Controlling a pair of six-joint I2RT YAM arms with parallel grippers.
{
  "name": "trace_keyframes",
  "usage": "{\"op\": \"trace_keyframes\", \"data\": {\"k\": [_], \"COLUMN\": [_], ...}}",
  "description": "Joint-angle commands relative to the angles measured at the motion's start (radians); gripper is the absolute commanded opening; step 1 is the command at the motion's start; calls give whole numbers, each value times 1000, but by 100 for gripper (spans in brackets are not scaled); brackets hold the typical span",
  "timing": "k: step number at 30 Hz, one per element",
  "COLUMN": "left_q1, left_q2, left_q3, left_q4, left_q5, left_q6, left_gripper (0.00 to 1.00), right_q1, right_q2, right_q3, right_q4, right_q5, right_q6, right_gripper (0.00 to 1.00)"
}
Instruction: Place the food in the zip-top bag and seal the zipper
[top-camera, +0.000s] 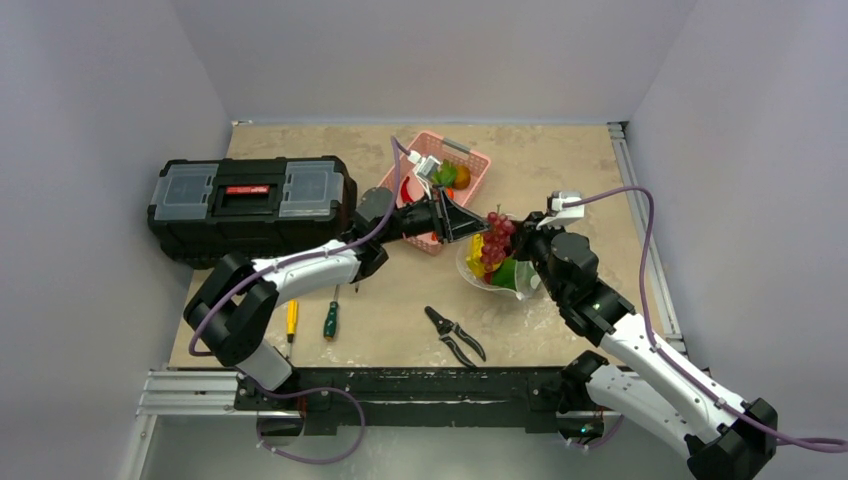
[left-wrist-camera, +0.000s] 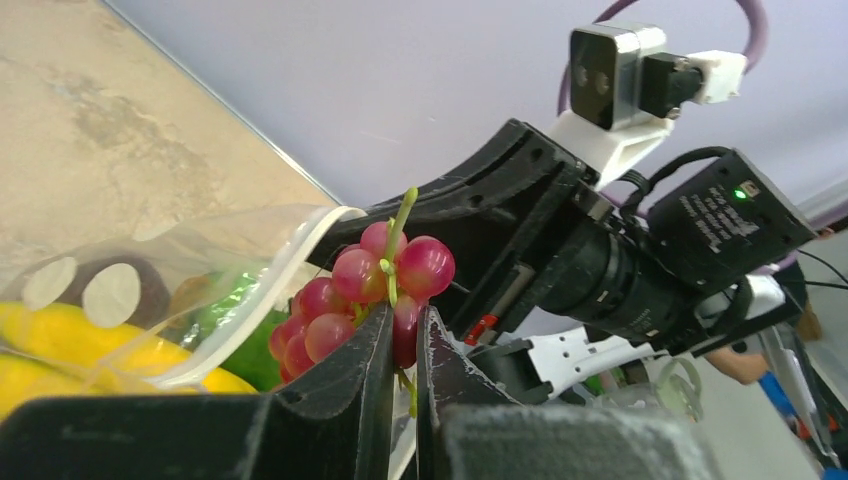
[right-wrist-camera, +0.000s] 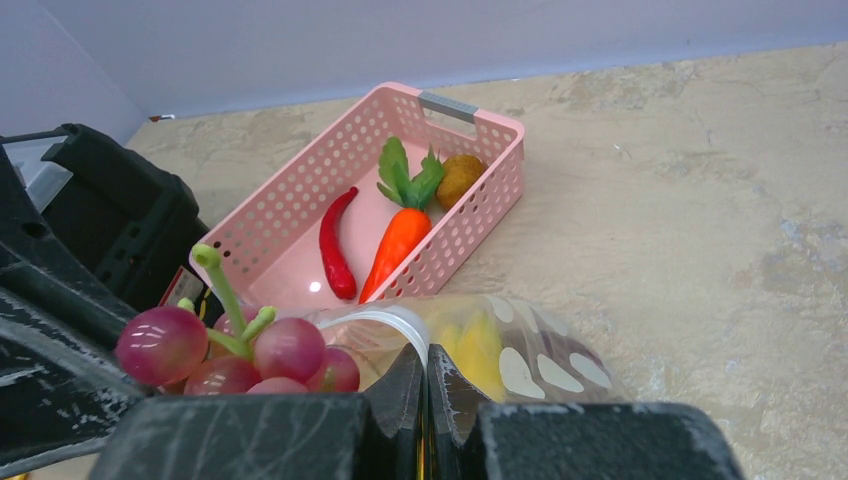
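A bunch of red grapes (left-wrist-camera: 345, 290) with a green stem hangs at the mouth of the zip-top bag (left-wrist-camera: 150, 270), and my left gripper (left-wrist-camera: 405, 335) is shut on its stem. In the top view the left gripper (top-camera: 478, 226) holds the grapes (top-camera: 497, 240) over the bag (top-camera: 487, 278). Inside the bag lie a yellow banana (left-wrist-camera: 90, 345) and a green piece (left-wrist-camera: 250, 355). My right gripper (right-wrist-camera: 425, 368) is shut on the zipper (right-wrist-camera: 390, 320), pinching the bag's rim beside the grapes (right-wrist-camera: 255, 355). In the top view the right gripper (top-camera: 524, 268) sits at the bag's right side.
Behind the bag stands a pink basket (right-wrist-camera: 480, 205) with a red chilli (right-wrist-camera: 333, 245), a carrot (right-wrist-camera: 397, 240) and a brown round piece (right-wrist-camera: 460, 178). A black toolbox (top-camera: 250, 205) stands at left. Two screwdrivers (top-camera: 292, 320) and pruning shears (top-camera: 455, 335) lie near the front edge.
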Motion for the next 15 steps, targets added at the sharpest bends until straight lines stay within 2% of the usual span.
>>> {"op": "trace_keyframes", "data": {"k": [1, 4, 10, 15], "left_q1": [-22, -44, -72, -72], "left_q2": [-41, -50, -98, -146], "left_q3": [3, 27, 41, 54], "left_q4": [-25, -130, -273, -381], "left_q5": [-117, -135, -190, -235], "left_q6": [100, 166, 285, 373], "left_gripper": [0, 2, 33, 42], "right_q1": [3, 4, 4, 3], "right_q2": [-17, -18, -14, -15], "right_q3": [11, 10, 9, 10], "right_q4": [35, 34, 36, 36], "right_q5": [6, 6, 2, -1], "right_q6": [12, 12, 12, 12], "right_gripper": [0, 0, 0, 0]}}
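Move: The left hand holds the grapes by their stem over the open bag; the bag's middle is some 4 cm to its right, about 1 cm back and roughly 14 cm below. From that hand the pink basket's middle is about 18 cm ahead, 9 cm left and 22 cm below, and the pruning shears lie some 13 cm back, 4 cm left and 25 cm below. From the right hand, shut on the rim, the bag's middle is about 4 cm back, 2 cm left and 10 cm below. The left hand lowers the grapes about 3.5 cm into the mouth of the bag, its fingers tipping down by some 15 degrees as it sinks, and late in the descent opens to a bit under half, letting go of the stem as the hand slows to a stop. The right hand stays where it is and keeps the bag's rim pinched so that the mouth stands open. ##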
